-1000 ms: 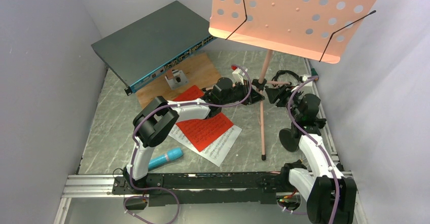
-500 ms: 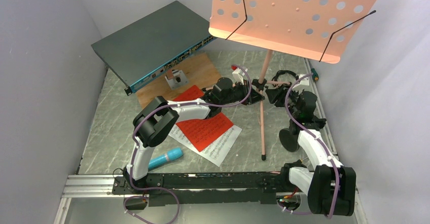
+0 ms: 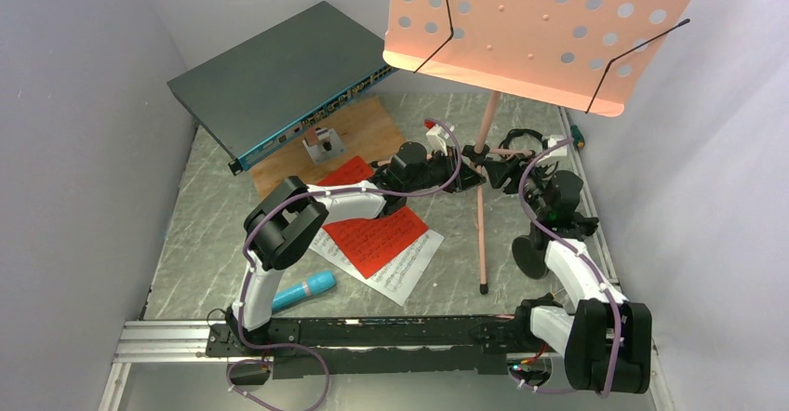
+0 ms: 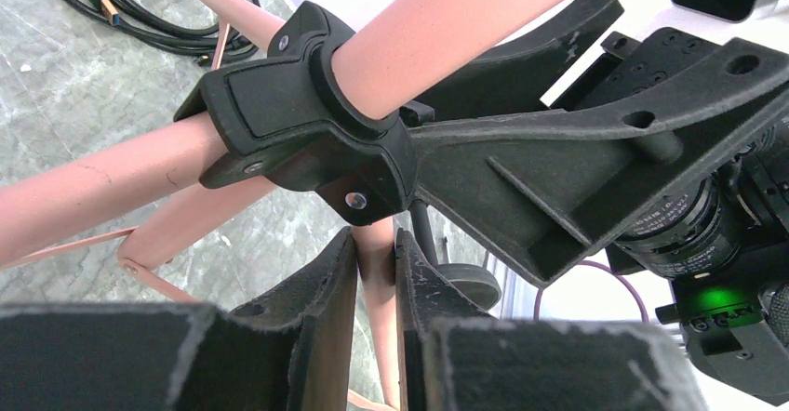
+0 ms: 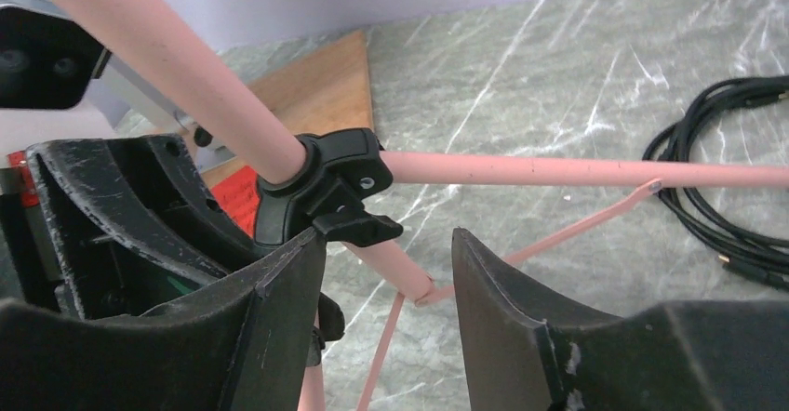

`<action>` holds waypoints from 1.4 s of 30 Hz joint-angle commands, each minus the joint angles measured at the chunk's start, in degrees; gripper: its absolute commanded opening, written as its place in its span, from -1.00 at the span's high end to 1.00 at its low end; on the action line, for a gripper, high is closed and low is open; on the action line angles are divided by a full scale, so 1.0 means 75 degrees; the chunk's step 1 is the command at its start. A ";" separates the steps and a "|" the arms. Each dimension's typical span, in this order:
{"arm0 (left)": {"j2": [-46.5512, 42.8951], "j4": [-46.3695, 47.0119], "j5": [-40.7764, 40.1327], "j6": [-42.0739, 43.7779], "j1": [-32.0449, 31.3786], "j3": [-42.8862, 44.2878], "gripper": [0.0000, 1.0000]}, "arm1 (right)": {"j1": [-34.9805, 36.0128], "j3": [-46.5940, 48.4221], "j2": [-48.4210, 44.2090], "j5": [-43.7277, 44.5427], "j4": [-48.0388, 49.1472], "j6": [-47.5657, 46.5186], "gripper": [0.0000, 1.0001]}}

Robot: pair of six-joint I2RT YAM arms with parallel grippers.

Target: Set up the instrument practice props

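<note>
The salmon-pink perforated music stand (image 3: 549, 30) stands at the back on its tripod, its black hub (image 3: 476, 155) low on the pole. My left gripper (image 4: 377, 262) is shut on a pink tube just under that hub (image 4: 307, 132). My right gripper (image 5: 389, 262) is open, its fingers either side of the short pink pole end (image 5: 405, 270) below the hub (image 5: 321, 183), apart from it. Red and white sheet-music pages (image 3: 377, 239) lie flat in the middle. The cyan-blue microphone (image 3: 304, 290) lies near the front left. The black round-base mic stand (image 3: 532, 255) sits beside my right arm.
A dark grey network switch (image 3: 279, 81) rests at the back left, partly over a wooden board (image 3: 367, 132) with a small metal bracket (image 3: 324, 143). Coiled black cable (image 5: 726, 169) lies at the back right. One stand leg (image 3: 482, 244) reaches forward. Walls close in on both sides.
My right gripper's jaws widened slightly, and its wrist edged slightly toward the hub. The left arm and the stand have not moved.
</note>
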 commanded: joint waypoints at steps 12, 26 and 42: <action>0.0663 -0.2321 -0.0282 0.0607 0.0277 -0.0547 1.00 | 0.0007 0.0226 0.0975 -0.0567 0.2067 0.0019 0.37; 0.0765 -0.2373 -0.0207 0.0631 0.0283 -0.0493 1.00 | -0.1558 0.1969 0.1764 -0.0670 -0.2234 0.3946 1.00; 0.0745 -0.2568 -0.0311 0.0783 0.0297 -0.0388 1.00 | -0.2112 0.1567 0.3721 -0.3564 0.1130 0.8897 0.93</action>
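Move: The thumb knob on the music stand's black collar is just off the right fingertips, about 2 cm ahead, 2 cm to the left and 1 cm higher. The collar's middle lies roughly 4 cm ahead, 3 cm left and 2 cm above. The near leg, where the left hand holds it, is 3 cm to the left, level fore and aft, 3 cm lower; a cable coil lies 9 cm ahead, 9 cm right, 18 cm below. From the left hand the knob is about 3 cm ahead, 2 cm right and 3 cm higher. Forward, left and slightly up, by less than 2 cm, the right hand eases its half-open fingers onto the thumb knob and closes them, then rolls about 75 degrees clockwise as seen along the fingers from behind the hand, its fingers swinging to point more leftward. The left hand keeps its grip on the near leg, shifting some 1.5 cm forward. ##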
